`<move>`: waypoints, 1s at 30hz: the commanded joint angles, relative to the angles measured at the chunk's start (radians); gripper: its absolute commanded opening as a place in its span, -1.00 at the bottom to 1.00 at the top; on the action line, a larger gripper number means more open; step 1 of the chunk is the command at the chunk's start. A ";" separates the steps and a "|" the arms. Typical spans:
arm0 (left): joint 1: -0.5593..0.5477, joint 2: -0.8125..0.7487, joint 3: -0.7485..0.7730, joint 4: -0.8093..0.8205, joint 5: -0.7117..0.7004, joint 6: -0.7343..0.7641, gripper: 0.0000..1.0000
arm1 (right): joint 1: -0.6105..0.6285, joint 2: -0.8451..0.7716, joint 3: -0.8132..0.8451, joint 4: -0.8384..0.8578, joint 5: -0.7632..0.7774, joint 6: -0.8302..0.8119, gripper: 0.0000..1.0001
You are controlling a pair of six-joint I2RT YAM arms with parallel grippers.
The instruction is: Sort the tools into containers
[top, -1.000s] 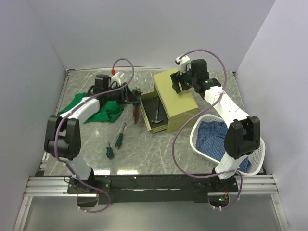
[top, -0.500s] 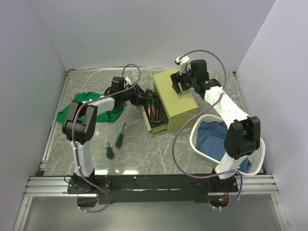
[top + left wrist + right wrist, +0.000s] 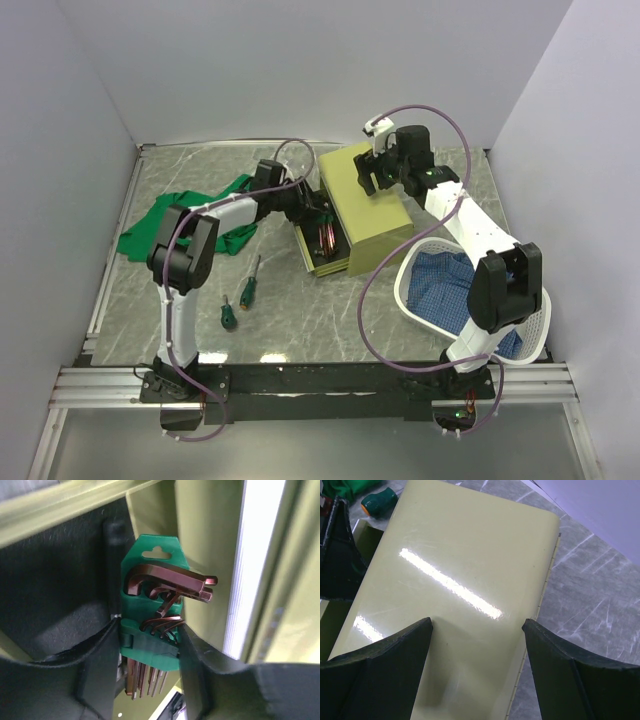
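The brownish hex key set (image 3: pixel 165 587) in its green holder hangs over the open drawer (image 3: pixel 322 258) of the olive-yellow chest (image 3: pixel 372 215). My left gripper (image 3: pixel 148 635) is shut on the holder's lower part, one finger on each side; from above the gripper (image 3: pixel 311 216) is over the drawer. My right gripper (image 3: pixel 477 627) stands open, its fingers spread over the chest's glossy top (image 3: pixel 455 560). Two green-handled screwdrivers (image 3: pixel 250 279) (image 3: pixel 229 313) lie on the table left of the chest. A third green handle (image 3: pixel 379 501) shows beyond the chest. The hammer is hidden.
A green cloth (image 3: pixel 170 222) lies at the back left under my left arm. At the right a white basket (image 3: pixel 535 325) holds a blue checked cloth (image 3: pixel 450 285). Grey walls enclose the marble table (image 3: pixel 330 310) on three sides.
My left arm has swung right from beside the cloth to over the open drawer, carrying the hex key set. The hammer seen in the drawer is now covered. The right arm has not moved.
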 commanded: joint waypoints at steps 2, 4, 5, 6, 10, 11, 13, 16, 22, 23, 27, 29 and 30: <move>0.021 -0.076 0.011 -0.029 -0.042 -0.003 0.34 | 0.003 0.047 -0.011 -0.177 0.039 -0.027 0.64; 0.035 -0.091 -0.006 -0.022 -0.034 -0.012 0.64 | 0.003 0.048 -0.010 -0.179 0.038 -0.028 0.64; 0.050 -0.098 -0.011 -0.020 -0.027 -0.017 0.69 | 0.004 0.048 -0.010 -0.179 0.036 -0.027 0.64; 0.058 -0.108 -0.014 -0.011 -0.016 -0.017 0.75 | 0.003 0.048 -0.010 -0.180 0.036 -0.027 0.64; 0.101 -0.170 -0.021 0.018 0.032 -0.043 0.77 | 0.006 0.044 -0.010 -0.179 0.035 -0.025 0.64; 0.118 -0.185 -0.023 0.026 0.044 -0.052 0.77 | 0.004 0.042 -0.010 -0.179 0.035 -0.025 0.64; 0.133 -0.236 -0.026 0.032 0.071 -0.048 0.76 | 0.007 0.039 -0.014 -0.179 0.038 -0.028 0.64; 0.155 -0.297 -0.035 0.029 0.101 -0.006 0.77 | 0.007 0.036 -0.018 -0.176 0.038 -0.031 0.64; 0.190 -0.410 -0.092 -0.158 0.075 0.254 0.74 | 0.009 0.033 -0.021 -0.176 0.033 -0.030 0.64; 0.190 -0.429 -0.098 -0.198 0.022 0.370 0.73 | 0.009 0.031 -0.021 -0.177 0.033 -0.031 0.64; 0.190 -0.553 -0.168 -0.426 -0.255 0.593 0.71 | 0.009 0.019 -0.027 -0.177 0.029 -0.028 0.64; 0.211 -0.608 -0.230 -0.443 -0.306 0.645 0.75 | 0.009 0.015 -0.032 -0.174 0.027 -0.028 0.64; 0.213 -0.648 -0.271 -0.450 -0.359 0.664 0.75 | 0.009 0.011 -0.033 -0.174 0.025 -0.027 0.64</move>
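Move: Just below the left hand, which still pinches the green-backed hex key set, lies the open drawer, its middle about 5 cm back, 1 cm to the right and 4 cm down. The hammer lies in it, roughly 4 cm back, 2 cm right and 5 cm down. The stubby screwdriver sits some 10 cm left, 5 cm ahead and 9 cm lower. From the right hand the drawer is about 11 cm back, 10 cm left and 15 cm down. Opening from half to wide, the left fingers let go of the green holder inside the drawer. The hand then climbs out leftward, away from the drawer, ending about 13 cm farther left and 11 cm higher after topping out near 14 cm and sinking a little. It edges forward first, then draws back; late on, the fingers tip up by some 20 degrees as the hand's left side rises. ##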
